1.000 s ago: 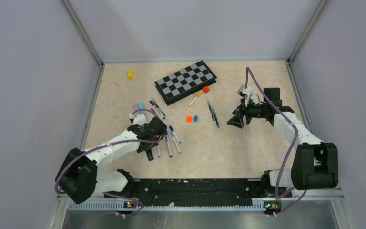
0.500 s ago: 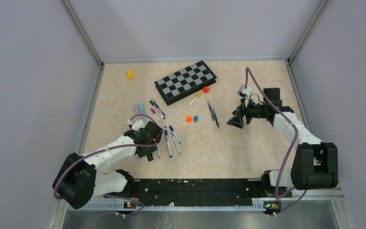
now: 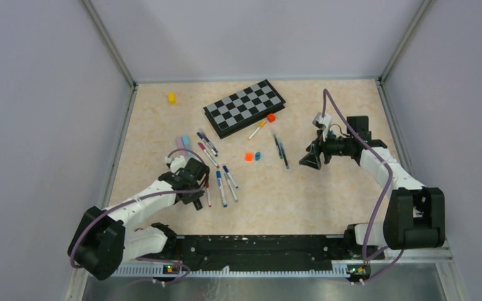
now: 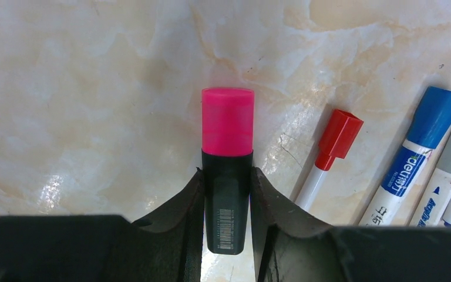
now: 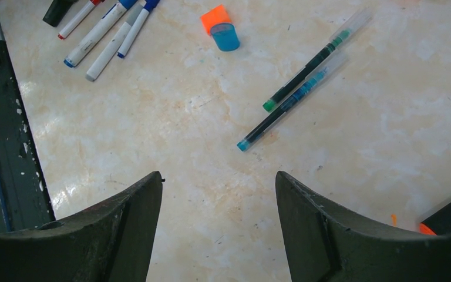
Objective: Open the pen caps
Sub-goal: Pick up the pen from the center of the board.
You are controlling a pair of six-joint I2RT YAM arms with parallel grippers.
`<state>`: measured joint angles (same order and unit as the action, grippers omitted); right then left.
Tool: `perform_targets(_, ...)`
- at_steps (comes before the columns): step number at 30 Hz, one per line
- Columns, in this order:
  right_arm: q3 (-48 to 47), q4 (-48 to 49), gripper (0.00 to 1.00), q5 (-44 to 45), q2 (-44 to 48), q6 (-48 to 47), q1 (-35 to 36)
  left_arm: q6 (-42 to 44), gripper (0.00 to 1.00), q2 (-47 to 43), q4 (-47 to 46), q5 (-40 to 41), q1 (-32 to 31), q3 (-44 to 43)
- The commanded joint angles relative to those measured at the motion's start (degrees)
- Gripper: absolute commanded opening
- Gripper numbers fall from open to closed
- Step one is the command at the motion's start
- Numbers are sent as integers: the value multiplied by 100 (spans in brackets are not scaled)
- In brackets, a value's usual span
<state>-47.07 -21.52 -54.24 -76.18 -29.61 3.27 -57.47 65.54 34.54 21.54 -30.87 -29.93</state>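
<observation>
In the left wrist view my left gripper [image 4: 227,171] is shut on a chunky black highlighter [image 4: 228,202], both fingers pressed on its barrel. Its pink cap [image 4: 228,122] sticks out past the fingertips, still on. Beside it lie a white marker with a red cap [image 4: 339,135] and a blue-capped marker [image 4: 416,160]. From above, the left gripper [image 3: 191,182] sits at the left of the marker row [image 3: 226,185]. My right gripper [image 3: 309,158] hovers open over bare table [image 5: 219,176], short of two thin pens [image 5: 296,82].
A black-and-grey chessboard [image 3: 243,106] lies at the back, an orange block [image 3: 271,117] at its edge and a yellow block [image 3: 171,98] far left. Loose orange [image 3: 248,156] and blue [image 3: 258,155] caps sit mid-table. More pens [image 3: 206,144] lie above the left gripper.
My left gripper has closed onto the black highlighter and moved slightly down. The right arm has not moved.
</observation>
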Motion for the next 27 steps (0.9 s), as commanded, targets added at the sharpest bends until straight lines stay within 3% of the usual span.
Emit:
perform_targets(1,-320,-10,69,-153,-5,-146,34,104,21,-76,-126,-181,68,144)
perform_targets(7,-320,-110,69,-471,3,-211,36,591,18,-692,-268,-264,67,-165)
perform_targets(11,-301,-131,69,-766,25,-223,38,1056,17,-1289,-833,-788,61,-196)
perform_targets(14,-274,-92,69,-998,36,-177,85,1421,17,-1846,-1887,-1547,64,48)
perform_targets(17,-223,46,69,-1251,38,-43,239,1523,15,-2080,-3614,-2626,68,451)
perform_targets(21,-21,664,70,-1647,46,556,484,890,11,-1477,-5675,-3240,58,687)
perform_targets(27,611,2683,73,-1464,181,2244,805,278,7,214,-7141,-3558,-286,27)
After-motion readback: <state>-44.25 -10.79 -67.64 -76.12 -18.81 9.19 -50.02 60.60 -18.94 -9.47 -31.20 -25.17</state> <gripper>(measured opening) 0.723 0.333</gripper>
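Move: The black highlighter with the pink cap is already pinched in the left hand; it is bound for the empty right gripper, some 42 cm to this hand's right, 9 cm farther out and 11 cm higher. From the left hand, the red marker lies about 5 cm right and 1 ahead, the orange cap 21 right and 15 ahead. From the right hand, the highlighter is 42 cm left, 8 back and 12 below; the blue pen is 8 left, 7 ahead and 13 below. Keeping its grip on the black barrel just below the pink cap, the left hand lifts off slowly, then sweeps quickly right and up, about 15 cm each way, with some 7 cm forward, over the markers towards the orange cap and the right gripper, while the wrist swings the down-pointing fingers up by about 60 degrees to aim forward and right. The right hand, fingers wide open, comes to meet it, moving about 5 cm left with a little back and up and rolling slightly. ##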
